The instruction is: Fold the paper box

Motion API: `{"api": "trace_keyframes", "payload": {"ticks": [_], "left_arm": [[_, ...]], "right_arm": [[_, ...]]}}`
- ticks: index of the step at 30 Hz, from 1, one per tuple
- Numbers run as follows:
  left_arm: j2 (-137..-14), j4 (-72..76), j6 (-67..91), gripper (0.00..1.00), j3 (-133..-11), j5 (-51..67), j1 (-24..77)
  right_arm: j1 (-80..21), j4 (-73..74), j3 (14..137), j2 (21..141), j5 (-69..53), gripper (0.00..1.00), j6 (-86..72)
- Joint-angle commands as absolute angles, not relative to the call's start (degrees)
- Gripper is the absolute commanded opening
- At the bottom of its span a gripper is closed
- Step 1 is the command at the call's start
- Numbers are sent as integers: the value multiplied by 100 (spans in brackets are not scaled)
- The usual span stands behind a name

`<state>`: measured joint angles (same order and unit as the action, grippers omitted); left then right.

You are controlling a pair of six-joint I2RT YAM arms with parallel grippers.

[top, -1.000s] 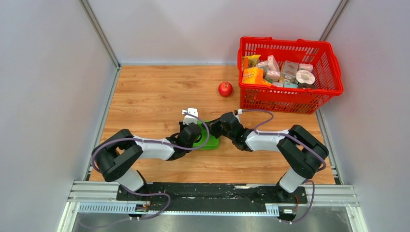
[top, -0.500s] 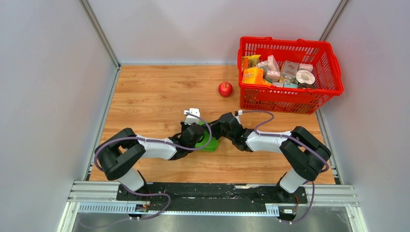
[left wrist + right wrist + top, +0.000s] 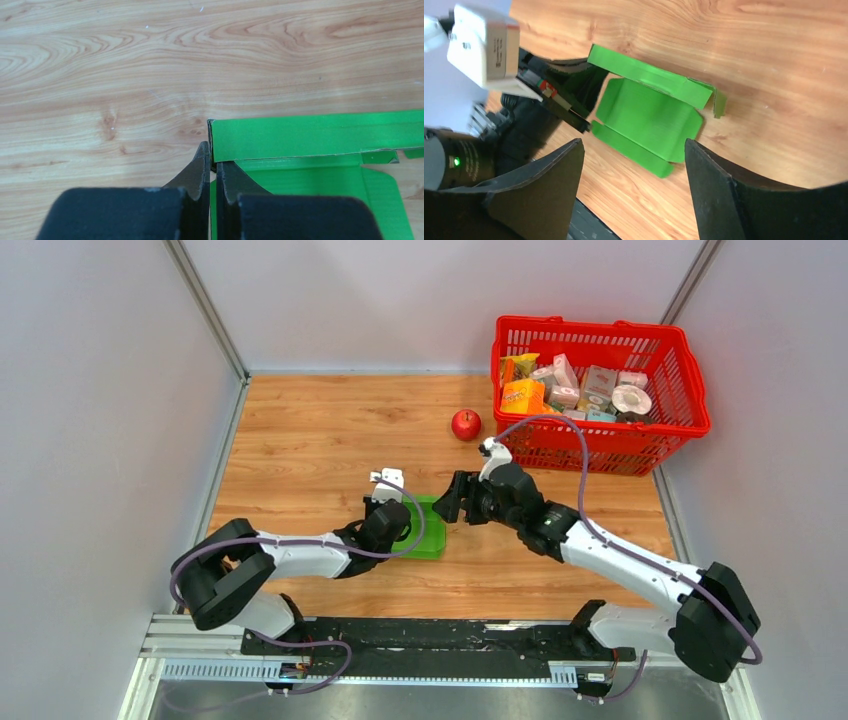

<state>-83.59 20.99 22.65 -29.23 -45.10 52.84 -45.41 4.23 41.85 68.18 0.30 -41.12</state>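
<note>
The bright green paper box (image 3: 432, 537) lies partly folded on the wooden table, its side walls raised. It also shows in the left wrist view (image 3: 310, 135) and the right wrist view (image 3: 649, 117). My left gripper (image 3: 404, 527) is shut on the box's left wall, its fingertips pinching the wall's edge (image 3: 212, 156). My right gripper (image 3: 456, 504) is open and empty, held above the table just right of the box. In its own view the jaws (image 3: 634, 144) stand wide apart with the box beyond them.
A red apple (image 3: 466, 424) lies on the table behind the box. A red basket (image 3: 602, 448) holding several small printed packages stands at the back right. Grey walls close in the table on the left, back and right.
My right arm has drawn back from the box, risen and stretched out to the right, its gripper now open. My left gripper and the box have shifted slightly left.
</note>
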Motion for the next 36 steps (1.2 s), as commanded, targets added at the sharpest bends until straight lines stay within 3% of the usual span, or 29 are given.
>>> {"api": "trace_keyframes", "payload": {"ticks": [1,6,16,22,28,36], "left_arm": [[-8016,1188,2599,0,-3022,-4553,5273],[-7954,896,2795,0,-3111,-4474,5273],[-7875,1352,2707,0,-2796,-4596,5274],[-7857,1283,2680,0,-2874,-4667,5265],[-7866,1353,2681,0,-2909,-4650,5265],[-8112,1265,2698,0,-3076,-4676,5265]], "right_arm": [[-4351,1616,4806,6986,-597,75,-1970],[-4359,1662,5580,7846,-764,55,-2389],[-4465,1538,6021,8815,-457,56,-3155],[-4456,1537,5959,8623,-352,52,-3340],[-4421,1784,6090,8376,-211,58,-3164],[-4403,1584,6180,8876,-378,47,-3366]]}}
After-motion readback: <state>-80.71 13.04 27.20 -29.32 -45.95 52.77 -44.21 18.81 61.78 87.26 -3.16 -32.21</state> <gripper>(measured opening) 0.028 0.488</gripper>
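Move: The left fingers still pinch the left end of the green box's raised lid. Its free right corner, with the loose end tab, lies roughly 10 cm to the right of that hand, near its height. From the right hand, this corner is some 5 cm ahead, 1 cm left and 7 cm down. The box tray is level ahead with the right hand, 5 cm left and 13 cm down; the apple is about 19 cm ahead, 3 cm right and 11 cm lower. The left hand keeps its pinch on the lid's left end and eases it about 1.5 cm back and left, then holds. The open right hand sinks about 5 cm, working forward and left towards the lid's right corner, then rises about 3 cm while edging farther forward, rolling some 15 degrees with its left side down and half closing its fingers without gripping. ##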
